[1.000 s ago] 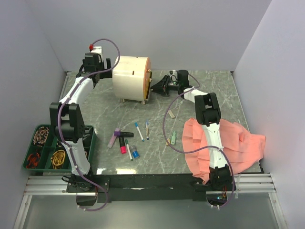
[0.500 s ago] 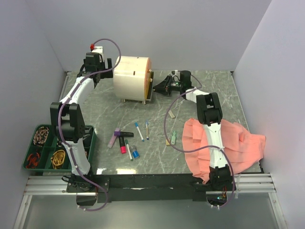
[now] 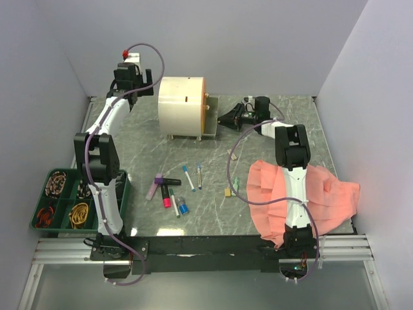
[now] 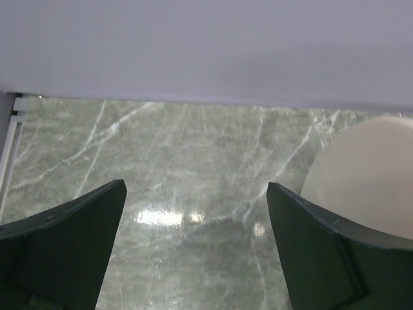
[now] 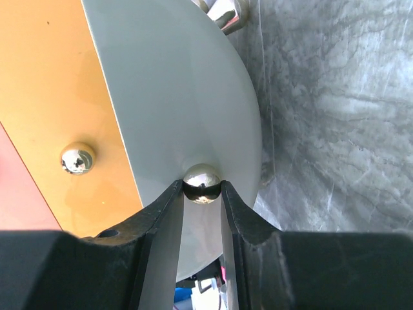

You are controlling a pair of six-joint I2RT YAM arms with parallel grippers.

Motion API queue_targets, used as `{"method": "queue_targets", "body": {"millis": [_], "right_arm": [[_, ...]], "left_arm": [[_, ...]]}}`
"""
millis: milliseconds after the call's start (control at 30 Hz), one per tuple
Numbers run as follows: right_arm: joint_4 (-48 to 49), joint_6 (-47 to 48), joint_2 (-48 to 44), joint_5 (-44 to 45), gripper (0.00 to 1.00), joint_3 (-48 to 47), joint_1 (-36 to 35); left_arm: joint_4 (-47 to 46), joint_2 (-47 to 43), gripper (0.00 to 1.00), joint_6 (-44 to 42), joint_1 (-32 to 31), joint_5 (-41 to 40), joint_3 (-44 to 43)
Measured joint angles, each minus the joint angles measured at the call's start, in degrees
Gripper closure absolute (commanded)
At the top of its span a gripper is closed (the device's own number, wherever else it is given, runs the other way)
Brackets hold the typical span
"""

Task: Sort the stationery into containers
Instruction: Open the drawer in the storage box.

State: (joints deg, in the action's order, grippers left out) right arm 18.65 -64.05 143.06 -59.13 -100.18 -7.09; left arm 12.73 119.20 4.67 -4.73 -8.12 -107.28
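Note:
The cream drum cabinet (image 3: 182,106) stands at the back, its orange face (image 5: 55,90) turned right. My right gripper (image 3: 221,119) is shut on a chrome knob (image 5: 202,178) of a pale drawer front (image 5: 187,97). A second knob (image 5: 77,159) sits on the orange face. My left gripper (image 3: 132,79) hangs open and holds nothing, just left of and behind the cabinet (image 4: 364,174). On the table lie a purple marker (image 3: 153,186), a black-and-pink marker (image 3: 169,192), two white pens with blue caps (image 3: 188,177), tan erasers (image 3: 228,192) and a green piece (image 3: 237,186).
A green compartment tray (image 3: 39,201) with small items sits at the front left, by the left arm's base. The salmon-pink cloth (image 3: 322,194) lies bunched at the front right, under the right arm. Walls close the table at the back and both sides.
My right gripper has drawn back to the right with the knob between its fingers. The cabinet has shifted and turned slightly with it. The left gripper has moved a little further back.

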Motion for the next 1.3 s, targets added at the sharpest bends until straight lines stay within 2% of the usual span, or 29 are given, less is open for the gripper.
{"method": "queue_targets", "body": {"millis": [500,567,633,867,1100,1233,1300], "right_arm": [[-6.1,5.5,-1.7,0.3,0.86,0.1,1.5],[-7.0,6.5,-1.8,-0.2,0.78,0.1,2.3],[-7.6,7.1,-1.8,-0.5,0.64,0.1,3.1],[-8.4,8.5,-1.8,-0.2,0.43,0.0,3.5],[-14.3,13.6,-4.6,0.4,0.4,1.0,4.3],[-24.9,22.6,-14.4,2.8,0.37,6.4,7.7],[-31.2,30.6,-20.1,7.3,0.37,7.3,9.9]], "left_arm": [[-0.9,0.9,0.02,-0.2,1.2,-0.3,-1.5],[-1.0,1.3,0.02,-0.1,1.2,-0.3,-2.0],[-1.2,1.7,0.02,-0.1,1.2,-0.3,-2.4],[-1.2,3.0,0.01,0.0,1.2,-0.3,-2.8],[-1.1,3.1,0.01,0.1,0.7,-1.6,-3.0],[-1.4,-0.1,0.01,0.3,0.6,-4.4,0.8],[-1.7,-3.2,0.01,0.3,0.6,-6.1,4.4]]}}
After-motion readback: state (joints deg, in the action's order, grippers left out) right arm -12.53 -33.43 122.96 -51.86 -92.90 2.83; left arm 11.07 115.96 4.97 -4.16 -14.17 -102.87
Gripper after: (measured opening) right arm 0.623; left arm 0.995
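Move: The right fingers already pinch the round knob of the half-open lower drawer, so that knob lies right at the hand point. The knob of the orange drawer above sits about 6 cm to the hand's left and 8 cm higher, level with it fore and aft, and the storage box's middle is roughly 15 cm left, 1 cm farther out and 5 cm above. From the left hand the pinched knob lies some 31 cm right, 7 cm back and 13 cm below. After a brief hold, the right hand keeps its pinch on the lower drawer's knob and draws it about 4 cm to the right, straight out of the storage box, then opens its fingers, lets go, and pulls away another 7 cm or so to the right while rising about 5 cm and backing off slightly, fingertips tipping some 15 degrees down. The left hand, wide open beside the box's other end, edges slightly forward and left, then at the last draws back about 3 cm and farther left, away from the box. ##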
